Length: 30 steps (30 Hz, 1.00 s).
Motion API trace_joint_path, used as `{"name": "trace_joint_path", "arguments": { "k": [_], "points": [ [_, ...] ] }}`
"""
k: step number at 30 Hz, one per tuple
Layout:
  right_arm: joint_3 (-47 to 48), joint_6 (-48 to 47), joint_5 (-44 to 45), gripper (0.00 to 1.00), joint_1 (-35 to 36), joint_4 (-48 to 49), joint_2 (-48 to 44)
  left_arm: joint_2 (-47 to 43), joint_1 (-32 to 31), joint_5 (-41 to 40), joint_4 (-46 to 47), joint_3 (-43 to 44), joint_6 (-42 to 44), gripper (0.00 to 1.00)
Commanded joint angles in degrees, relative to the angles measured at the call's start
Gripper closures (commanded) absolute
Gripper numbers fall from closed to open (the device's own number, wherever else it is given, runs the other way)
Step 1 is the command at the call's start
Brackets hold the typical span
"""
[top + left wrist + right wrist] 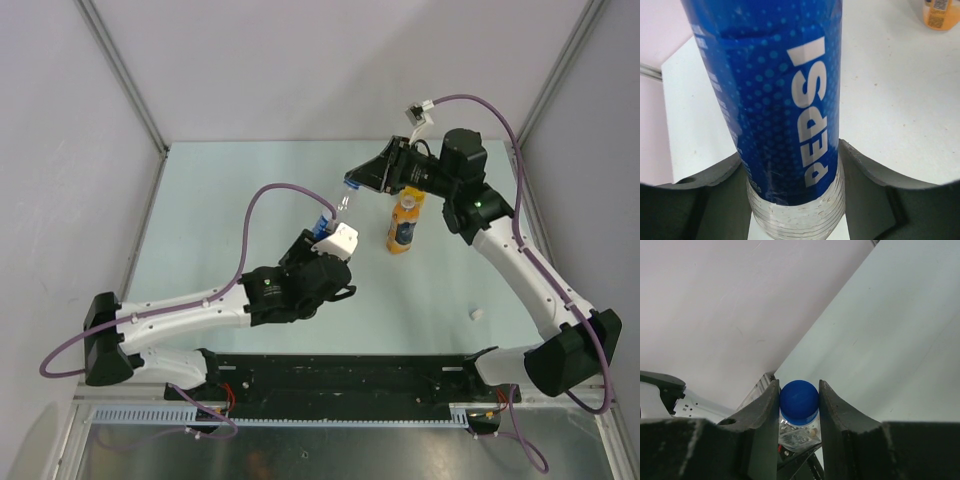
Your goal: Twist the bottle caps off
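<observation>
My left gripper [792, 172] is shut on the lower body of a clear bottle with a blue Pepsi label [775, 100] and holds it tilted above the table. In the top view this bottle [340, 208] slants up and right from the left gripper [328, 235] to the right gripper [353, 184]. Its blue cap [799, 399] sits squeezed between the right gripper's [799, 401] two dark fingers [765, 412], with the clear neck [798, 432] showing below. A short orange bottle [403, 226] stands upright just right of the held bottle.
A small white cap [477, 314] lies loose on the table at the right, near the right arm's forearm. The orange bottle [941, 12] shows at the top right of the left wrist view. Grey walls enclose the table at back and sides.
</observation>
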Motion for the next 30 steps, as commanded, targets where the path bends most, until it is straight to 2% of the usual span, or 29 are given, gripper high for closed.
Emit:
{"name": "trace_joint_path", "arguments": {
  "k": [1,9,14,21,30],
  "points": [
    [1.7,-2.1,-6.3,1.00,0.2,2.3,-0.4,-3.2,-0.4,4.7,2.7,1.1,-1.5,1.00],
    [-1.3,-3.2,-15.7,1.00,-0.7,10.1,-2.0,-5.6,-0.1,14.1,4.2,0.7,-0.3,1.00],
    [-2.0,-6.1,-21.1,1.00,-0.9,11.1,-3.0,-11.4,1.9,24.4,9.3,-1.9,1.2,1.00],
    [-6.6,-5.9,-27.5,1.00,-1.3,20.5,-6.0,-20.0,8.7,52.0,19.3,-8.3,3.1,1.00],
    [-11.6,2.2,-34.8,1.00,-1.0,38.9,-6.7,-23.9,13.8,80.2,29.0,-13.3,3.5,1.00]
  ]
}}
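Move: The Pepsi bottle's blue cap is already between my right fingertips. My left hand already grips the bottle low on its body, so from there the cap lies about 7 cm ahead, 7 cm to the right and 16 cm above. From my right hand, the orange bottle stands some 4 cm ahead, 12 cm to the right and 28 cm below; the yellow bottle is about 16 cm ahead, 16 cm to the right and equally low. I twist cap against bottle: my left hand keeps its grip and turns the bottle clockwise, over 50 degrees in all, while my right fingers stay shut on the cap and roll it counter-clockwise by about 35. Meanwhile both hands draw back towards me some 9 cm, the left also drifting 5 cm right, the right rising 4 cm. ##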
